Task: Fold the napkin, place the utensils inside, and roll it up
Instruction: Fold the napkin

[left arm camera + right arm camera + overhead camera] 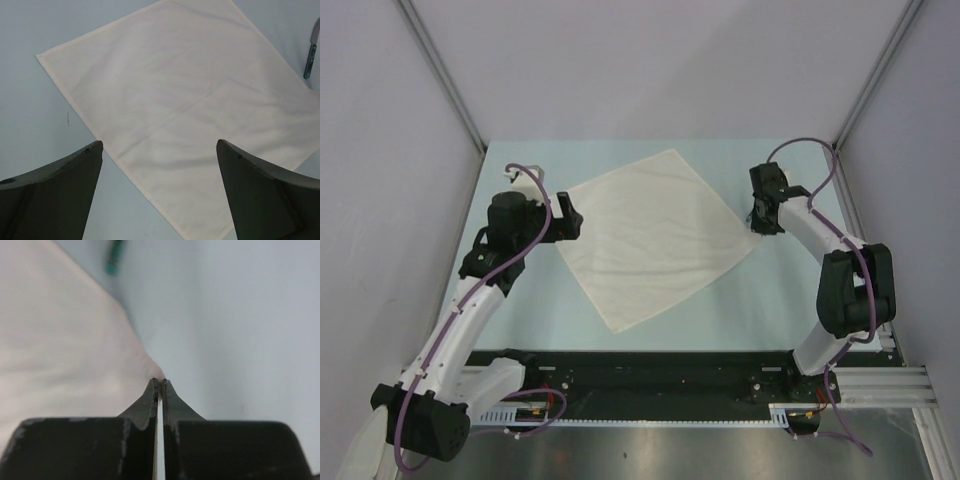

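Note:
The cream napkin (655, 235) lies flat on the pale blue table (760, 310), turned like a diamond. My left gripper (570, 222) is open and empty high above the napkin's left side; in the left wrist view the napkin (190, 100) fills the space between its spread fingers (157, 145). My right gripper (757, 225) is shut on the napkin's right corner, and the right wrist view shows the cloth (60, 350) pinched at the tips (160, 381). The knife (310, 55) lies on the table just past the napkin's right edge; its bluish handle (115, 260) shows in the right wrist view. My right arm hides it from the top camera.
Grey walls close the table on the left, back and right. A black rail (650, 375) with the arm bases runs along the near edge.

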`<action>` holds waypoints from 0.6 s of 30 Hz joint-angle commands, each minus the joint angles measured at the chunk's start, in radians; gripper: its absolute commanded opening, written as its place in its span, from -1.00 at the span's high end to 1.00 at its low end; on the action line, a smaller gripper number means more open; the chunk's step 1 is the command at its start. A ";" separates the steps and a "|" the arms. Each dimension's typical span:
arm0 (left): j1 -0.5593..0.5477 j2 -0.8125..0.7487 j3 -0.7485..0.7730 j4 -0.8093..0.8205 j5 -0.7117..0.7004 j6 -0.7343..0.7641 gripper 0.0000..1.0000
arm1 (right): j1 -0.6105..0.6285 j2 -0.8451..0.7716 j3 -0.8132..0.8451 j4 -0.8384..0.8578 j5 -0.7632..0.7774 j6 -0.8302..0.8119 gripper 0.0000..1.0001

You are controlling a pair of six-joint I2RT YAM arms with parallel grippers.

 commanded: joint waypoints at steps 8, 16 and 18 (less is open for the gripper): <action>0.045 -0.043 -0.012 0.022 -0.086 0.019 -0.99 | 0.329 0.175 0.390 0.189 -0.234 0.055 1.00; 0.122 -0.066 -0.015 0.015 -0.172 0.004 -1.00 | 0.507 0.525 0.690 0.468 -0.388 0.116 1.00; 0.133 -0.067 -0.018 0.018 -0.180 0.004 -0.99 | 0.531 0.617 0.738 0.551 -0.425 0.152 1.00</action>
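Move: The right hand already holds the napkin's right corner about 7 cm above the table; the napkin's left corner, towards which it is being carried, lies some 56 cm left and 17 cm farther out. The napkin's far corner is about 36 cm ahead and 22 cm left, its near corner 23 cm back and 38 cm left, the knife 19 cm ahead and 5 cm right. From the left hand the left corner is roughly 22 cm ahead, 8 cm left and 23 cm below. Keeping its pinch, the right hand sweeps the napkin's right corner about 36 cm left and some 9 cm forward towards the left corner, arcing up about 10 cm then sinking most of that, while turning counter-clockwise with its left side rising and its fingers swinging outward. Meanwhile the left hand, open and empty, draws about 6 cm left, turning slightly counter-clockwise. ##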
